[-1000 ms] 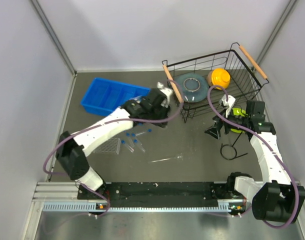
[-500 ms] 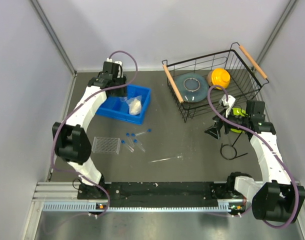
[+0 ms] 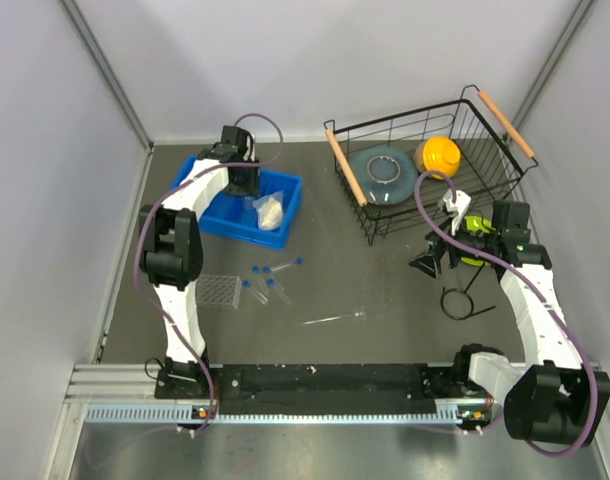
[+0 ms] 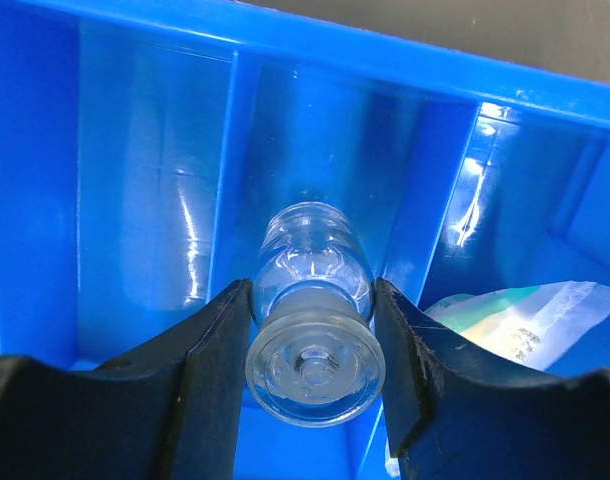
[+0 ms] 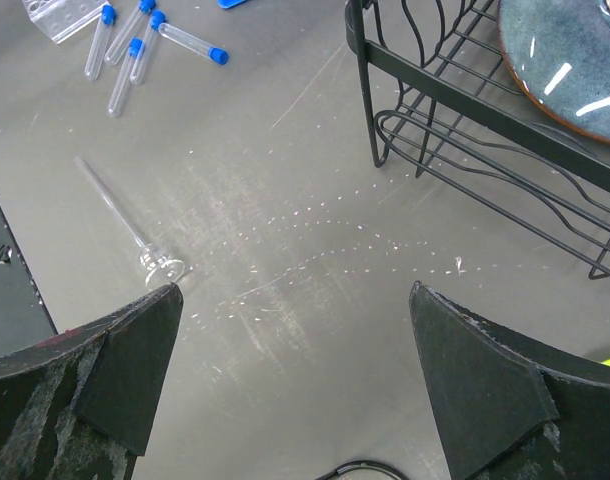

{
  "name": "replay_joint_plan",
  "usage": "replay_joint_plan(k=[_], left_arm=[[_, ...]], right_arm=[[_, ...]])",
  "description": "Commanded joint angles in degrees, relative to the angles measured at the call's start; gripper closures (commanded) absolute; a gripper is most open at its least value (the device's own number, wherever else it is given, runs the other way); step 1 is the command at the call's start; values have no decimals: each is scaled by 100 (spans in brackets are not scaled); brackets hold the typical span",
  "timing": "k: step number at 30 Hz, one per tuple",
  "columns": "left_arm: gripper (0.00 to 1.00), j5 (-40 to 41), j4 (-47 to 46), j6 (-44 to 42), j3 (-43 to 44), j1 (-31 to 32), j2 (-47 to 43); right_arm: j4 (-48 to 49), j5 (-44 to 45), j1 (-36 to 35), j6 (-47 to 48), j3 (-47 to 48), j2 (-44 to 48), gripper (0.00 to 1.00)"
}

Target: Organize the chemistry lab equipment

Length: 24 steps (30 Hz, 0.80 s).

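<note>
My left gripper (image 4: 310, 365) is shut on the small clear cup (image 4: 311, 335), its fingers pressing both sides, and holds it over the middle compartment of the blue bin (image 4: 135, 200). From above, the left gripper (image 3: 241, 180) hangs over that bin (image 3: 213, 216). A white packet (image 3: 268, 210) (image 4: 530, 312) lies in the bin's right compartment. Blue-capped test tubes (image 3: 266, 284) (image 5: 135, 42) lie loose beside the clear tube rack (image 3: 217, 290). The glass rod (image 3: 333, 318) (image 5: 127, 222) lies on the table. My right gripper (image 3: 437, 262) (image 5: 295, 385) is open above bare table, next to the black ring stand (image 3: 465, 297).
A black wire basket (image 3: 465, 118) (image 5: 455, 110) at the back right holds a grey dish (image 3: 383, 172) and an orange dish (image 3: 440, 154). A green dish (image 3: 475, 252) shows partly under my right arm. Grey walls close in the table on three sides.
My left arm has swung from beside the basket to over the blue bin, and then a little right along it. The right arm has stayed still.
</note>
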<state>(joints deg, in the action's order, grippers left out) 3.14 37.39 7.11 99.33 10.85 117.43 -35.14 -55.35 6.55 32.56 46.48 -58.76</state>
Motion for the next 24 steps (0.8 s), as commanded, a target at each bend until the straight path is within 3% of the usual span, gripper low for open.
replay_joint_plan(k=[1, 10, 16, 24], left_arm=[[62, -225, -206, -96, 262, -31, 87], [30, -33, -126, -61, 148, -39, 61], [18, -6, -30, 35, 96, -31, -272], [5, 135, -126, 167, -404, -109, -1616]], right_arm=[[103, -178, 49, 119, -16, 5, 3], [68, -204, 57, 128, -25, 75, 3], [-11, -108, 66, 172, 28, 189, 3], [-782, 323, 66, 585, 432, 400, 3]])
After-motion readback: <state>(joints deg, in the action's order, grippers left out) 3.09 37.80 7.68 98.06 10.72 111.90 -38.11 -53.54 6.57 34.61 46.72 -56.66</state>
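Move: The left hand still holds the glass bottle inside the blue tray, with the floor of its compartment straight below, about 6 cm down. The bagged powder lies in the next compartment, some 5 cm to the right and 4 cm back, about 5 cm down; the blue-capped tubes lie roughly 20 cm back and 5 cm right, 8 cm down. From the right hand that compartment is about 40 cm left, 18 cm ahead and 14 cm down. The left hand lowers the glass bottle 2 cm into its compartment, opens, and rises some 5 cm clear. ##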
